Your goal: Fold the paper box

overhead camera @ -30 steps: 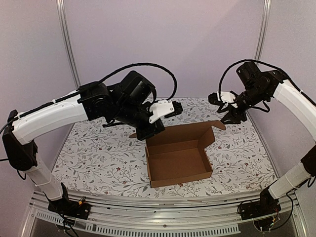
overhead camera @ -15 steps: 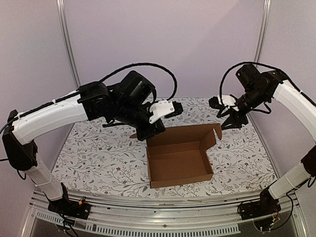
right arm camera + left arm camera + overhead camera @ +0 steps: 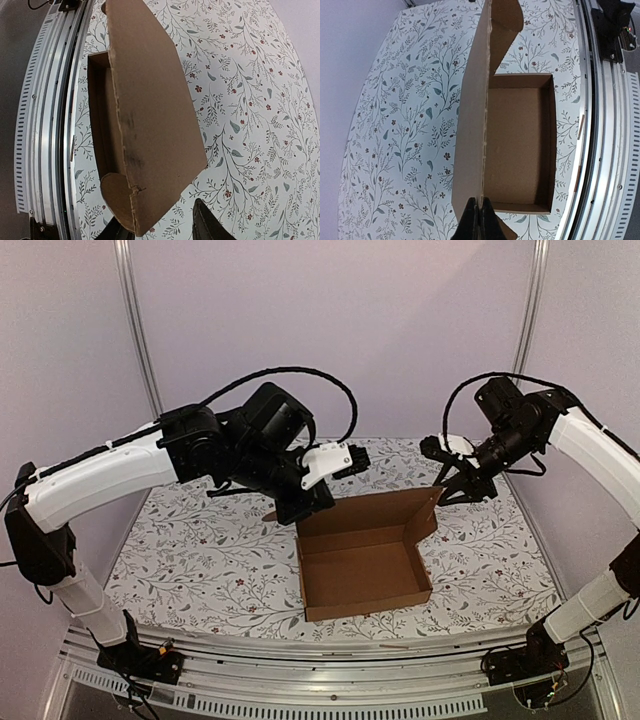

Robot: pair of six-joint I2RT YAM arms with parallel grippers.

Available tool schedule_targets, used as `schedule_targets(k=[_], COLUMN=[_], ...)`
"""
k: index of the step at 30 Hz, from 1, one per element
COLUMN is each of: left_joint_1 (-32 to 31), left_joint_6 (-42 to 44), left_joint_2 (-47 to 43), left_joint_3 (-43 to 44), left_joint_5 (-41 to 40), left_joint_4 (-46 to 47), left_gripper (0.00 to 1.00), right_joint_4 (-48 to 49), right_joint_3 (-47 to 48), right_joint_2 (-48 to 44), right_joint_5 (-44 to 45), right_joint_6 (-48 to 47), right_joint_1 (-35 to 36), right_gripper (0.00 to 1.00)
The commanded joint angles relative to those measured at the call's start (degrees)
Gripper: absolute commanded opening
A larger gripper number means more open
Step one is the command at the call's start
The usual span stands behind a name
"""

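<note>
The paper box (image 3: 365, 565) is a brown cardboard tray on the floral cloth, and its lid flap (image 3: 370, 512) stands up along the far side. My left gripper (image 3: 315, 502) is at the lid's left end. In the left wrist view the gripper (image 3: 479, 216) is shut on the lid's edge, with the open tray (image 3: 520, 145) to the right. My right gripper (image 3: 445, 490) is at the lid's right end. In the right wrist view it (image 3: 159, 231) stands open astride the lid's corner (image 3: 145, 210), with a gap beside the right finger (image 3: 207, 225).
An aluminium rail (image 3: 300, 650) runs along the near table edge, close to the box's front wall. Floral cloth (image 3: 200, 550) covers the table on both sides of the box. Metal frame posts (image 3: 135, 330) rise at the back corners.
My right gripper has come down and left onto the lid's right end, its jaws narrowing. The small flap at the lid's right end has folded inward. The left gripper has kept its hold.
</note>
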Motion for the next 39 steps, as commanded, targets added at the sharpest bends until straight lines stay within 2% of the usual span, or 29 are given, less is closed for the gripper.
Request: schedule_targets(k=[1, 5, 8, 28, 29, 32, 34, 39], left_joint_1=[0.6, 0.6, 0.7, 2.8, 3.0, 3.4, 3.5, 3.6], left_joint_6=[-1.1, -0.8, -0.6, -0.4, -0.6, -1.3, -2.3, -5.1], left_joint_2=[1.3, 1.5, 1.7, 1.9, 1.7, 0.2, -3.9, -22.3], left_joint_3=[-0.9, -0.9, -0.8, 0.4, 0.5, 0.1, -2.2, -19.3], left_joint_5=[2.9, 3.5, 3.6, 8.3, 8.1, 6.9, 5.3, -1.9], left_joint_4=[-0.1, -0.2, -0.2, -0.3, -0.1, -0.1, 1.5, 14.5], left_gripper=[0.0, 0.0, 0.0, 0.0, 0.04, 0.29, 0.41, 0.64], right_joint_4=[5.9, 12.0, 14.2, 14.4, 14.3, 13.0, 11.8, 9.9], right_joint_3=[-1.6, -4.9, -6.1, -5.7, -5.7, -5.4, -5.0, -4.7], right_joint_2=[-0.3, -3.5, -5.1, -6.6, -6.6, -6.9, -7.1, -7.2], right_joint_5=[-6.2, -7.4, -7.6, -2.9, -2.6, -1.8, -1.6, -1.3], right_joint_6=[3.9, 7.2, 8.9, 5.9, 5.6, 3.5, 2.5, 0.8], right_joint_1=[0.8, 0.9, 1.3, 4.8, 4.7, 4.8, 4.8, 4.8], right_gripper=[0.37, 0.36, 0.31, 0.03, 0.01, 0.0, 0.0, 0.0])
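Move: The right hand, half open, is at the lid's upper right corner: the rounded corner tab lies about 2 cm to its left and 1 cm back, level in height. The lid's right side flap hangs about 5 cm left, 3 cm back and 8 cm below the hand; the open tray is centred some 17 cm left, 6 cm back and 22 cm down. From the left hand, shut on the lid's other upper corner, that tab is about 31 cm right and 6 cm ahead. The right fingers close to shut on the rounded tab and pinch it against the lid's upper right corner, while the hand eases about 2.5 cm left and nearly 2 cm up, tilting some 10 degrees. The left hand keeps its pinch on the lid's left corner almost unmoved, then opens past halfway and lets go, shifting about 3 cm to its left at the last. ##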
